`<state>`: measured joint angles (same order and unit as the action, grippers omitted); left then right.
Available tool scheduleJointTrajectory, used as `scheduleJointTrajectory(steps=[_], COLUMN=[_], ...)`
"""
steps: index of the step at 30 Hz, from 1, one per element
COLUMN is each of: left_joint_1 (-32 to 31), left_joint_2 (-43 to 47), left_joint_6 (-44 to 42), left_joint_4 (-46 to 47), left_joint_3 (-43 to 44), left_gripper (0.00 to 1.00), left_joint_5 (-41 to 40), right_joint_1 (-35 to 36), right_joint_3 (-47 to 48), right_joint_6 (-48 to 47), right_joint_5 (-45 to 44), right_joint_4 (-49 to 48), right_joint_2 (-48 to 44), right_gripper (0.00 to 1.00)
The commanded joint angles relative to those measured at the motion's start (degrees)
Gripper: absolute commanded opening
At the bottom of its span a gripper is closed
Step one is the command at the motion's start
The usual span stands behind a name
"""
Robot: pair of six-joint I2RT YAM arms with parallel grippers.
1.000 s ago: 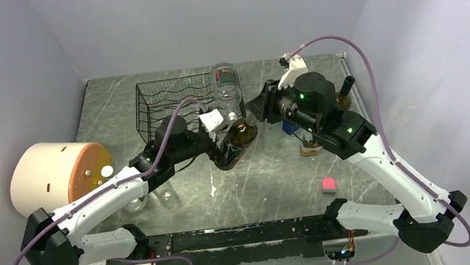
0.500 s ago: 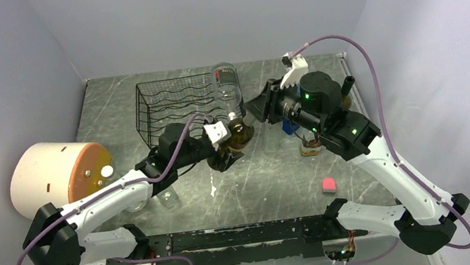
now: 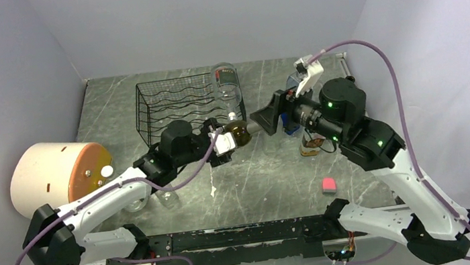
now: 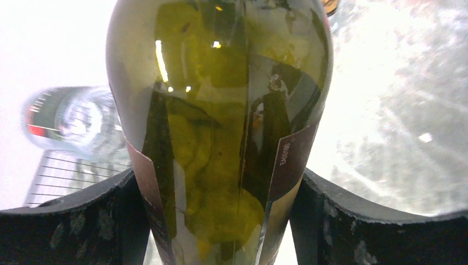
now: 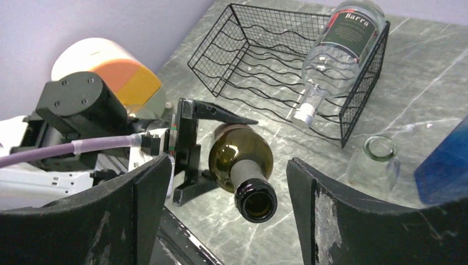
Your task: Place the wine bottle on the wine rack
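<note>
A dark green wine bottle [image 3: 239, 132] hangs level above the table in front of the rack, its open neck [image 5: 255, 200] pointing toward the right arm. My left gripper [image 3: 223, 141] is shut on the bottle's body [image 4: 221, 110], a finger pressed on each side at the label. The right gripper [image 3: 265, 121] is open; its fingers [image 5: 138, 204] stand wide on either side of the neck without touching it. The black wire wine rack [image 3: 171, 103] stands behind the bottle, and shows in the right wrist view as the wine rack [image 5: 265, 49].
A clear empty bottle [image 3: 227, 86] lies tilted on the rack's right end. A white and orange cylinder [image 3: 55, 175] sits at the left. A glass jar [image 5: 375, 160] and a blue object [image 5: 447, 165] stand right of the rack. A pink cube [image 3: 329, 184] lies at the near right.
The right gripper has opened off the bottle's neck and drawn back to the right. The left gripper has closed on the bottle's body.
</note>
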<state>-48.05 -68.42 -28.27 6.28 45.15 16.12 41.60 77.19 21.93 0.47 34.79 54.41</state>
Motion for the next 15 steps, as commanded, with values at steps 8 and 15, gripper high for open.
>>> scheduleJointTrajectory(steps=[8, 15], left_joint_1=[-0.2, -0.3], left_joint_2=[-2.8, -6.3], left_joint_6=[-39.0, -58.3], left_joint_4=[-3.8, -1.9], left_joint_3=[17.3, 19.7], left_gripper=[0.07, 0.07], left_joint_5=[-5.9, -8.5], right_joint_1=[0.0, 0.0], right_joint_3=[4.2, 5.2], right_joint_6=[-8.0, -11.0], right_joint_5=[-3.8, -1.8], right_joint_4=[13.6, 16.4], right_joint_2=[-0.6, 4.8], right_gripper=[0.81, 0.77])
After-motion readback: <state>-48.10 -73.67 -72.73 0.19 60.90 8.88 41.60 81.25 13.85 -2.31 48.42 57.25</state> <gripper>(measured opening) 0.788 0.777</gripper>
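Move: The left hand already holds the wine bottle by its body. The free slot on the wine rack lies about 20 cm ahead, 8 cm to the left and some 12 cm below; the racked clear bottle lies just right of that slot, also 20 cm ahead and 1 cm left of the hand. The small glass bottle stands about 5 cm ahead and 12 cm right. From the right hand the free slot is roughly 22 cm ahead, 18 cm left and 30 cm below. Keeping its grip on the wine bottle's body, the left hand lifts it some 9 cm while carrying it about 6 cm forward, nearer in plan to the wine rack's front, and rolls roughly 45 degrees so the neck swings back towards the base. Already off the neck with its fingers wide, the right hand draws back and to the right a little, then sinks about 4 cm beside the neck, rolling some 15 degrees and staying open. ##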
